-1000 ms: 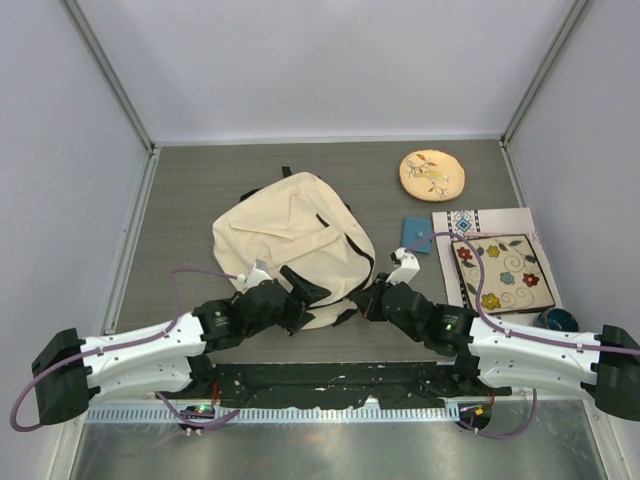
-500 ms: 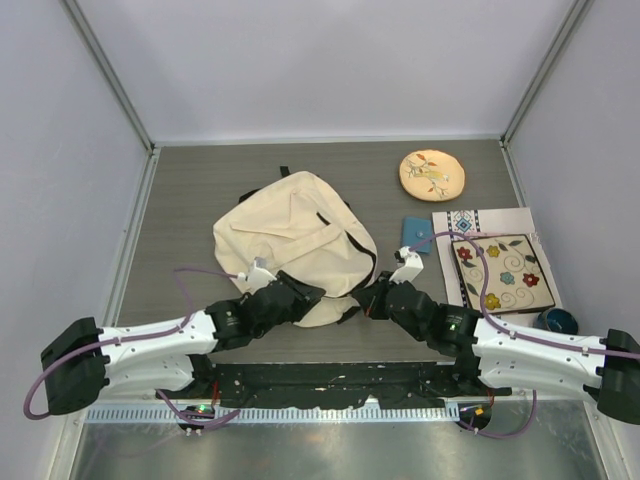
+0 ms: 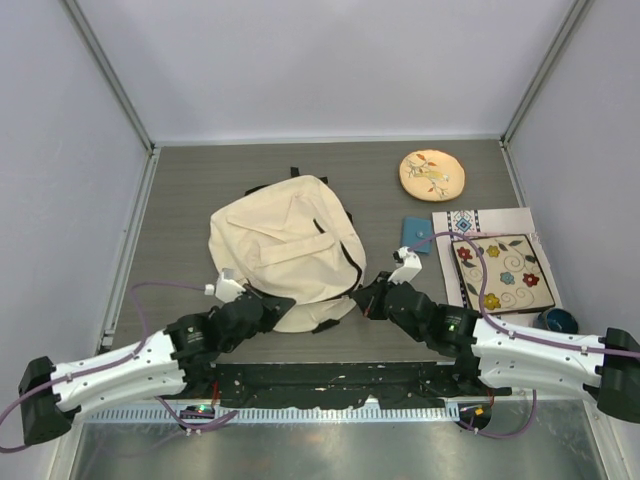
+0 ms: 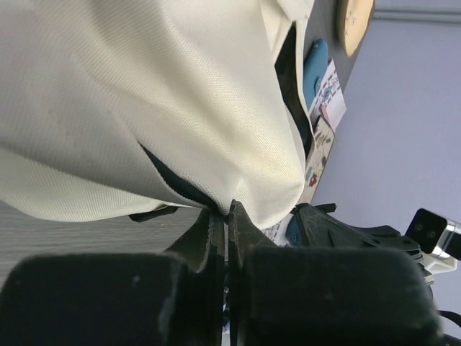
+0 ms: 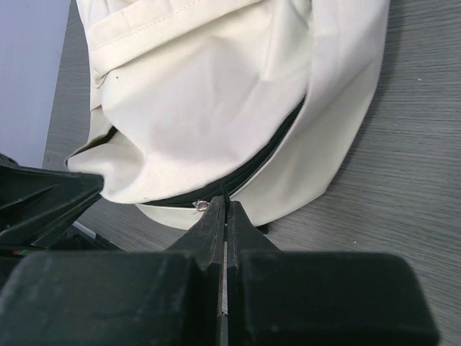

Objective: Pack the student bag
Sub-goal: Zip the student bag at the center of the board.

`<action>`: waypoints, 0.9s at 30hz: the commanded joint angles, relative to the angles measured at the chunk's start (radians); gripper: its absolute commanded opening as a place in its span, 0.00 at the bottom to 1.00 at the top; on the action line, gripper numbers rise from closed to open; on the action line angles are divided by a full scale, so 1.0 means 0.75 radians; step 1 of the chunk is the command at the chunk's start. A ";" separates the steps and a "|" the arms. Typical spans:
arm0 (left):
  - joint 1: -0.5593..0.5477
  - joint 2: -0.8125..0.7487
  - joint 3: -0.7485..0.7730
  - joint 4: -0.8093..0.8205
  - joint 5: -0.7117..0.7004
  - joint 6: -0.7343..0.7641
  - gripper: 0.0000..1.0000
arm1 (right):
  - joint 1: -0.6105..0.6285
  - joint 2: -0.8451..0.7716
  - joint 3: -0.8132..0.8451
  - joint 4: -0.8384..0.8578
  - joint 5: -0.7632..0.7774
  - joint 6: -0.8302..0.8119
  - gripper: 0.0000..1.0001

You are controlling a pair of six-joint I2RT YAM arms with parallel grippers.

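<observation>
The student bag, cream fabric with black straps, lies flat in the middle of the table. Its dark zip line runs along the near edge. My left gripper is at the bag's near left edge. In the left wrist view its jaws are shut on a fold of the cream fabric beside the zip. My right gripper is at the near right corner of the bag. In the right wrist view it is shut on the thin black zip pull, next to a small metal ring.
A round tan embroidered disc lies at the far right. A small blue book, a white booklet and a floral mat lie right of the bag. A dark blue round object sits at the right wall.
The left gripper has gone from open to shut on the bag's near edge and drawn back to the left. The bag has shifted slightly left. The right gripper has stayed put.
</observation>
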 commanded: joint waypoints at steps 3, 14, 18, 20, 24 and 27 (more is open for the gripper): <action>0.014 -0.329 0.037 -0.636 -0.260 -0.018 0.00 | -0.016 0.045 0.069 0.006 0.134 -0.047 0.01; 0.014 -0.161 0.313 -0.622 -0.203 0.631 0.76 | -0.027 0.086 0.075 0.032 0.085 -0.049 0.01; 0.014 0.062 0.570 -0.637 -0.185 0.976 0.83 | -0.027 0.070 0.058 0.035 0.083 -0.047 0.01; 0.014 0.195 0.712 -0.629 -0.126 1.104 0.86 | -0.027 0.068 0.060 0.033 0.083 -0.055 0.01; 0.014 0.391 0.867 -0.578 0.036 1.272 0.88 | -0.027 0.066 0.071 0.024 0.091 -0.063 0.01; 0.009 0.490 0.882 -0.461 0.185 1.378 0.88 | -0.027 0.057 0.067 0.024 0.093 -0.059 0.01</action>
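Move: The left fingers are still shut on the student bag's zip edge, with the zipper pull about 11 cm to their right, level with them ahead and in height. From that hand, the front pocket seam lies some 9 cm ahead and 1 cm left, the black strap end about 5 cm back and 6 cm right. The zipper pull is right at the right fingertips, 1 cm ahead and 1 cm left; the blue wallet lies some 13 cm ahead of and 12 cm right of the right hand. Dragging the pinched zip edge left and slightly back by about 7 cm, the left hand then opens wide and lets go of the cloth, rises some 10 cm and swings back right over the bag's front by about as much, its wrist rolling round through roughly 45 degrees. The right hand keeps its pinch by the zipper pull, easing forward barely a centimetre. ##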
